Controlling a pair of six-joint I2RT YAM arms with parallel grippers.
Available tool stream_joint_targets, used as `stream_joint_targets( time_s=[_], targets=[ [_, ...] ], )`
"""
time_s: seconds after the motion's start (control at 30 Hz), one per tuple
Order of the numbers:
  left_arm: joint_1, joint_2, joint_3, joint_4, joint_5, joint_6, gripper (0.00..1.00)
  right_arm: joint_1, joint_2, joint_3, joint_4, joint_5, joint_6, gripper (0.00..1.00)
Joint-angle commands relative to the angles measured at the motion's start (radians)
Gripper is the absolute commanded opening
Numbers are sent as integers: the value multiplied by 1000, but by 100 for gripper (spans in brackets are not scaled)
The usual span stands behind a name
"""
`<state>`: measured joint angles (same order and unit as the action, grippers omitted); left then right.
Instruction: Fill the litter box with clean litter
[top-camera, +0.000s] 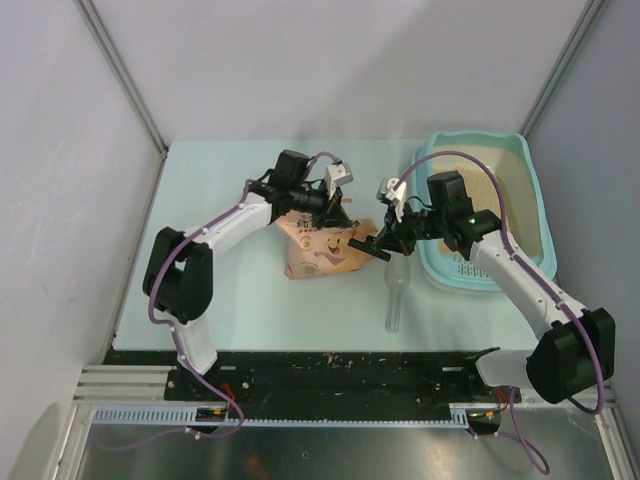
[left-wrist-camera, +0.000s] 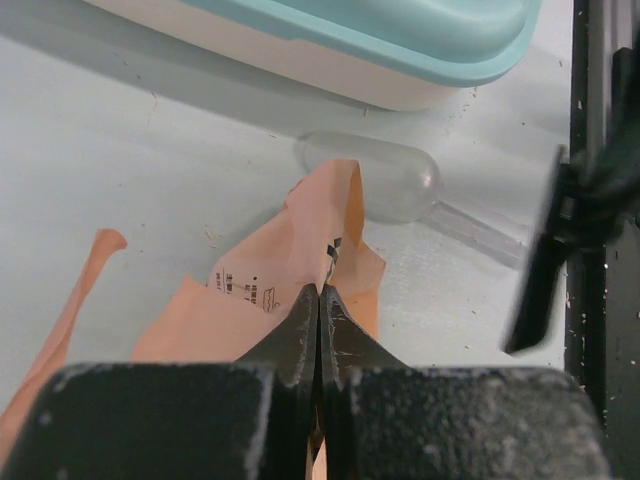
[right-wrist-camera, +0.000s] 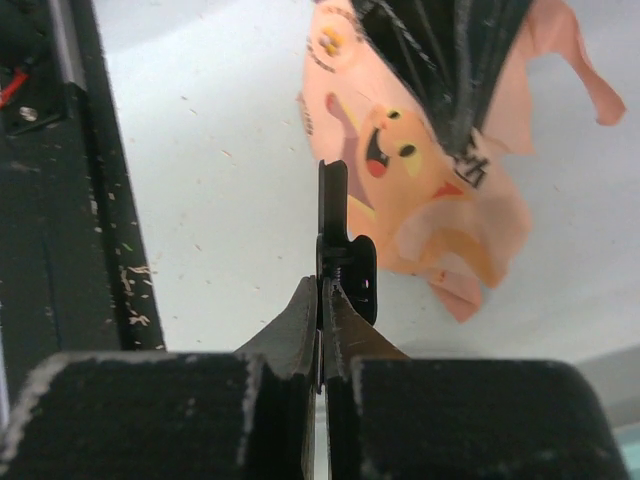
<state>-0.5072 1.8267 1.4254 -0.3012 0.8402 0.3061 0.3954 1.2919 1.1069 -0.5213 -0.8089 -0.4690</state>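
Observation:
The teal litter box (top-camera: 533, 190) stands at the back right, with beige clean litter (top-camera: 495, 185) spread inside it. Its rim (left-wrist-camera: 400, 40) shows at the top of the left wrist view. A peach-pink cat bag (top-camera: 318, 248) lies on the table mid-left. My left gripper (top-camera: 338, 210) is shut on the bag's upper edge (left-wrist-camera: 285, 255), jaws (left-wrist-camera: 320, 292) pressed together on the film. My right gripper (top-camera: 388, 240) is shut on a thin black clip (right-wrist-camera: 333, 215) just right of the bag (right-wrist-camera: 400, 150). The clip (top-camera: 368, 246) hangs above the table.
A clear plastic scoop (top-camera: 395, 295) lies on the table between the bag and the litter box, its bowl (left-wrist-camera: 385, 180) beside the box wall. A torn bag strip (left-wrist-camera: 80, 290) sticks out, still attached to the bag. Scattered granules dot the table's front edge (top-camera: 330, 355).

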Motion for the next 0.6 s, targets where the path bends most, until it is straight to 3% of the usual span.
stream_joint_targets(
  time_s=[0.0, 0.27, 0.43, 0.57],
  targets=[
    [-4, -37, -31, -19, 43, 7, 0, -29, 58, 30, -3, 77, -118, 0],
    [-10, -9, 13, -49, 50, 42, 2, -90, 145, 68, 99, 113, -146, 0],
    [-7, 8, 47, -78, 83, 77, 33, -93, 142, 70, 171, 91, -114, 0],
    [-7, 28, 66, -84, 96, 96, 43, -81, 152, 74, 199, 86, -106, 0]
  ],
)
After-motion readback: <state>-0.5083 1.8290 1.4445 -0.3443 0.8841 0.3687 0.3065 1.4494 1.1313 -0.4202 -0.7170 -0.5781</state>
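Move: The right hand already holds the black clip; the bag's folded mouth edge, its destination, lies about 5 cm ahead, 6 cm left and 6 cm below it. The bag's body is some 8 cm ahead, 12 cm left and 14 cm below; the scoop about 3 cm back, 4 cm right and 20 cm down. The left fingers are shut on the mouth, whose free end lies roughly 4 cm to that hand's right, 1 cm back and 1 cm below. The right hand carries the clip some 7 cm forward and lower, towards the bag's mouth; the left fingers part. ##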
